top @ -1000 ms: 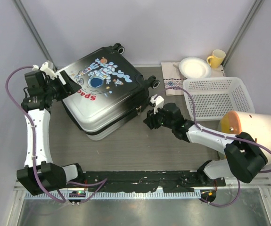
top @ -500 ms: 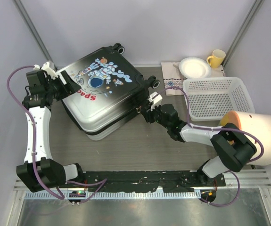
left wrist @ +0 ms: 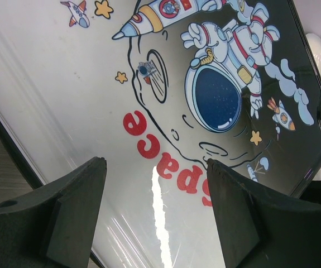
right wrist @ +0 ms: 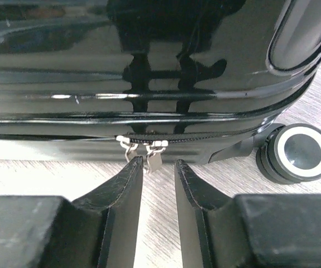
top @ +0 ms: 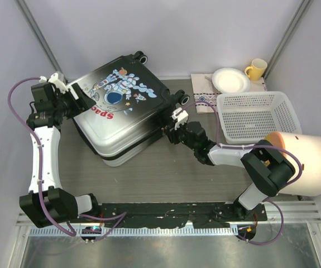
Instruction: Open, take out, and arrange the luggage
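Observation:
The luggage (top: 121, 106) lies flat and closed on the table, astronaut print and red "Space" facing up. My left gripper (top: 81, 99) is open at its left corner; the left wrist view has both fingers spread wide over the glossy lid (left wrist: 166, 111), around nothing (left wrist: 154, 163). My right gripper (top: 168, 131) is at the suitcase's right side. In the right wrist view its jaws (right wrist: 158, 162) stand narrowly apart at two silver zipper pulls (right wrist: 154, 159); one pull hangs at the gap between the tips, the other sits behind the left finger. A wheel (right wrist: 297, 152) is to the right.
A white slatted basket (top: 255, 116) stands at the right. Behind it are a white plate (top: 230, 79), a yellow mug (top: 255, 68) and a patterned cloth (top: 205, 99). A large cream rounded object (top: 308, 162) sits at the far right beside the right arm.
My right gripper has moved left, up to the suitcase's zipper side, and its jaws have narrowed. The left arm has barely moved.

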You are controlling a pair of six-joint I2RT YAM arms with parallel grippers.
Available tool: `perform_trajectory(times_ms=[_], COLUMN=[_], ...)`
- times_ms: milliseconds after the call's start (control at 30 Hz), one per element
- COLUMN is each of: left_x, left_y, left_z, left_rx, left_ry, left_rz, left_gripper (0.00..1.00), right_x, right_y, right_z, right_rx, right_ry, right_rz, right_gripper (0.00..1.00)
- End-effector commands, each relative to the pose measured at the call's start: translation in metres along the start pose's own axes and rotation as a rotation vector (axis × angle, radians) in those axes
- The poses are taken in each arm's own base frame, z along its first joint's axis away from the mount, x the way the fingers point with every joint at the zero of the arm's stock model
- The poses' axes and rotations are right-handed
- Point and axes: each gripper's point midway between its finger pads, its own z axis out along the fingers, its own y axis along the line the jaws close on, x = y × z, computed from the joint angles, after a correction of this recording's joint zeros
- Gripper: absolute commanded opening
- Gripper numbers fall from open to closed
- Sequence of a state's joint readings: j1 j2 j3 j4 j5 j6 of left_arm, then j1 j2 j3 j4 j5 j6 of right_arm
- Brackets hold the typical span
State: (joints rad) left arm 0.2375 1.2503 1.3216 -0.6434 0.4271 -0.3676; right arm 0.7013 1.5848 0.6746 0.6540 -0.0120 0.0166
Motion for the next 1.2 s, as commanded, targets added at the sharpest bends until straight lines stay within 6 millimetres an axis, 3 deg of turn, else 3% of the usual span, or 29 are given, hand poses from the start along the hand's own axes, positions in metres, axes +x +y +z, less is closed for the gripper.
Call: perform_trajectory(times_ms=[0,167,367,533,600,767,867,1000,1167], left_x=[-0.009,-0.006,0.001,0.011,0.015,0.023,0.037,0.069,0.089], left_y=[-0.005,-0.003,-0.002,0.007,0.017,0.065,0.092,0.116,0.132], left_z=[0.002,0.004,0.007,0.006,0.0,-0.022,-0.032,-0.024,-0.005], left_rx=[0.019,0.02,0.025,0.004,0.003,-0.063,-0.182,-0.267,-0.256], left_ry=[-0.037,-0.029,-0.011,0.021,0.036,-0.004,0.009,0.095,0.097], left_rz=[0.006,-0.002,-0.021,-0.066,-0.173,-0.392,-0.429,-0.477,-0.544], left_gripper=[0.77,0.77,0.77,0.76,0.76,0.77,0.77,0.77,0.74], right_x=[-0.039,-0.038,-0.023,-0.02,-0.02,-0.025,-0.025,-0.025,-0.03], right_y=[-0.007,-0.005,-0.005,-0.011,-0.014,-0.027,-0.047,-0.06,-0.045], right_z=[0.013,0.016,0.019,0.017,0.015,0.008,0.005,0.009,0.012], right_rx=[0.053,0.038,0.029,0.044,0.052,0.07,0.094,0.082,0.001], right_ry=[-0.117,-0.12,-0.097,-0.095,-0.099,-0.107,-0.09,-0.068,-0.071], right_rz=[-0.011,-0.041,-0.076,-0.096,-0.105,-0.13,-0.148,-0.152,-0.139], right_gripper=[0.34,0.31,0.27,0.1,0.01,0.01,0.01,0.01,0.01])
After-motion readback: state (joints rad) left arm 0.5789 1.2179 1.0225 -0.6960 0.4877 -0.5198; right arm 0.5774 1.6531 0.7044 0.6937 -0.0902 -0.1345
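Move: The right hand, fingers part-open, has the nearer zip pull about 2 cm ahead and 1 cm below; the second pull hangs about 1 cm ahead and 2 cm left. The lower wheel is some 7 cm ahead and 4 cm right. The left hand is over the lid: the side handle on the suitcase's left flank lies roughly 8 cm back, 2 cm left and 20 cm below, and the suitcase's middle 12 cm right, 2 cm back and 12 cm below. The right fingers ease forward about 1.5 cm and down 1 cm, pinch shut on the nearer zip pull, then drag it right and forward about 4 cm along the zip towards the lower wheel. Late on, the open left hand swings about 8 cm left off the lid, drawing back 6 cm and sinking some 10 cm beside the suitcase's left flank, turning counter-clockwise and tipping down. ##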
